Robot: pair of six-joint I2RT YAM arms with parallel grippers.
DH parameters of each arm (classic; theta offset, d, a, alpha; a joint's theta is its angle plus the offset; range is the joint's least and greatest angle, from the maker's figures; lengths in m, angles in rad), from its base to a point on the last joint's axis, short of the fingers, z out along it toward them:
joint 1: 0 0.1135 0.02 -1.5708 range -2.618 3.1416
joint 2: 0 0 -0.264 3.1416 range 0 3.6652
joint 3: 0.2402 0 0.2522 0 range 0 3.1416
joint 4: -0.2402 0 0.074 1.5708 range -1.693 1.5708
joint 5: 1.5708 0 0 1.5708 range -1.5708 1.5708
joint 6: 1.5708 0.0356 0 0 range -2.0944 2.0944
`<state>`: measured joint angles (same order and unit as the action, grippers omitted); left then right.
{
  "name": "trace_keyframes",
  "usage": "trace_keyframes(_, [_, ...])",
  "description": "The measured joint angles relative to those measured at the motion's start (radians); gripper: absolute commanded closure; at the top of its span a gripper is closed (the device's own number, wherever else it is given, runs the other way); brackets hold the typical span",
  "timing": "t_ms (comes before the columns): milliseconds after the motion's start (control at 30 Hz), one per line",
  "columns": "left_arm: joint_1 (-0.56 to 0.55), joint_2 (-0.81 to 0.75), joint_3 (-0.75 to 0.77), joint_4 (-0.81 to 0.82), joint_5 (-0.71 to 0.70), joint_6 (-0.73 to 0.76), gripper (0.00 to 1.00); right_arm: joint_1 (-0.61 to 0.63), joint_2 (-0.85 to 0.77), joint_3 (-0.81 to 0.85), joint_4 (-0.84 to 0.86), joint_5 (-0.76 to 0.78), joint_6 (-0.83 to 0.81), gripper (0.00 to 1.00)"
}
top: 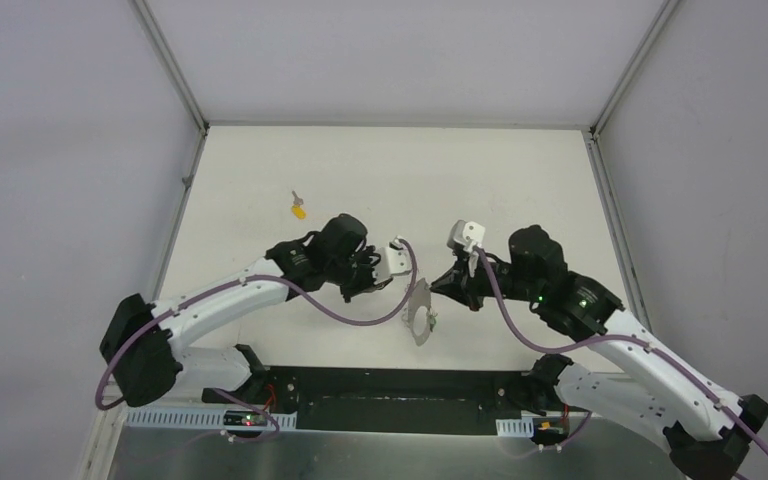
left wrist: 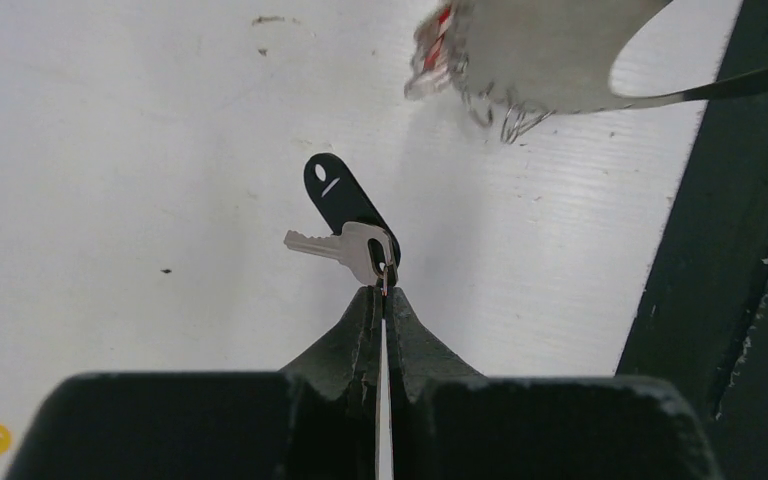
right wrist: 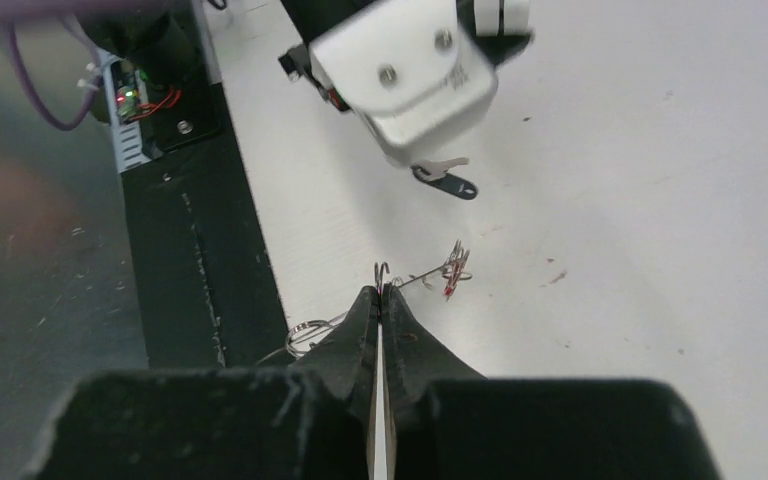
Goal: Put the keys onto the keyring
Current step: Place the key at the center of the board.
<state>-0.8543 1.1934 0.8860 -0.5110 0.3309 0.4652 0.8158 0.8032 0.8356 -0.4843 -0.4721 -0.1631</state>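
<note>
My left gripper [left wrist: 384,290] is shut on the tiny ring of a silver key [left wrist: 332,246] with a black tag [left wrist: 342,199], held above the white table. In the top view that gripper [top: 368,279] faces my right gripper [top: 440,287] across a short gap. The right gripper [right wrist: 382,288] is shut on the thin wire of the keyring [right wrist: 422,276], whose silvery loop [top: 420,313] hangs below and between the two grippers. In the left wrist view the keyring [left wrist: 550,70] is a blur at the top. A second key with a yellow tag [top: 299,209] lies on the table at the far left.
The black base strip [top: 390,385] runs along the table's near edge, just in front of the keyring. Grey walls and metal frame posts [top: 175,70] enclose the table. A purple cable [top: 360,315] loops under the left wrist.
</note>
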Motion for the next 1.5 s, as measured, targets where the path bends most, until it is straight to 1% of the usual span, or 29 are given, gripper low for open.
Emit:
trace_keyframes(267, [-0.057, 0.275, 0.043, 0.049, -0.116, -0.065, 1.00, 0.000, -0.189, 0.000, -0.098, 0.212, 0.001, 1.00])
trace_keyframes(300, [-0.064, 0.307, 0.051, 0.055, -0.131, -0.072, 0.98, 0.000, -0.206, 0.000, -0.113, 0.235, 0.000, 1.00])
trace_keyframes(367, [-0.070, 0.364, 0.066, 0.063, -0.159, -0.092, 0.91, 0.000, -0.229, 0.000, -0.135, 0.275, 0.000, 1.00])
trace_keyframes(467, [-0.076, 0.404, 0.071, 0.071, -0.187, -0.114, 0.84, 0.000, -0.243, 0.000, -0.159, 0.312, 0.000, 1.00])
trace_keyframes(667, [-0.076, 0.411, 0.071, 0.093, -0.204, -0.167, 0.79, 0.000, -0.248, 0.000, -0.175, 0.351, 0.000, 1.00])
trace_keyframes(800, [-0.074, 0.407, 0.070, 0.116, -0.227, -0.253, 0.78, 0.000, -0.248, 0.000, -0.175, 0.360, -0.001, 1.00])
trace_keyframes(1033, [-0.056, 0.396, 0.056, 0.120, -0.223, -0.392, 0.74, 0.000, -0.248, 0.000, -0.175, 0.362, -0.003, 1.00])
trace_keyframes(1267, [0.038, 0.344, -0.002, 0.126, -0.153, -0.492, 0.72, 0.000, -0.248, 0.000, -0.175, 0.363, -0.004, 1.00])
trace_keyframes(1300, [0.048, 0.336, -0.007, 0.127, -0.139, -0.502, 0.71, 0.000, -0.248, 0.000, -0.175, 0.363, -0.004, 1.00])
trace_keyframes(1400, [0.065, 0.317, -0.019, 0.132, -0.092, -0.514, 0.68, 0.000, -0.248, 0.000, -0.175, 0.363, -0.004, 1.00])
trace_keyframes(1500, [0.072, 0.314, -0.019, 0.139, -0.048, -0.518, 0.68, 0.000, -0.248, 0.000, -0.175, 0.363, -0.004, 1.00])
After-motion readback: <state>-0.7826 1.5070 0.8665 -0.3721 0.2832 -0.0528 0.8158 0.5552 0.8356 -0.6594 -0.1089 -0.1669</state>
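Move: The left hand already holds the key with its black fob. The bare middle of the board it is bound for lies about 13 cm below, some 4 cm right and 2 cm ahead. The grey keyring band in the right hand hangs roughly 9 cm to the left hand's right, 6 cm back and slightly higher; the yellow-topped key lies about 20 cm ahead and 15 cm left, on the board. From the right hand, that bare spot is roughly 9 cm left, 5 cm ahead and 22 cm below. The left hand lowers the key and black fob about 10 cm onto the bare middle of the board, easing a little forward and right while the fingers tip more steeply down, then opens to about a third to let go and stays low, turning counter-clockwise and rising about a centimetre. Meanwhile the right hand keeps its grip on the grey band and draws it some 7 cm to the right, with slight forward and upward travel and a clockwise turn of about 20 degrees, then holds still. ##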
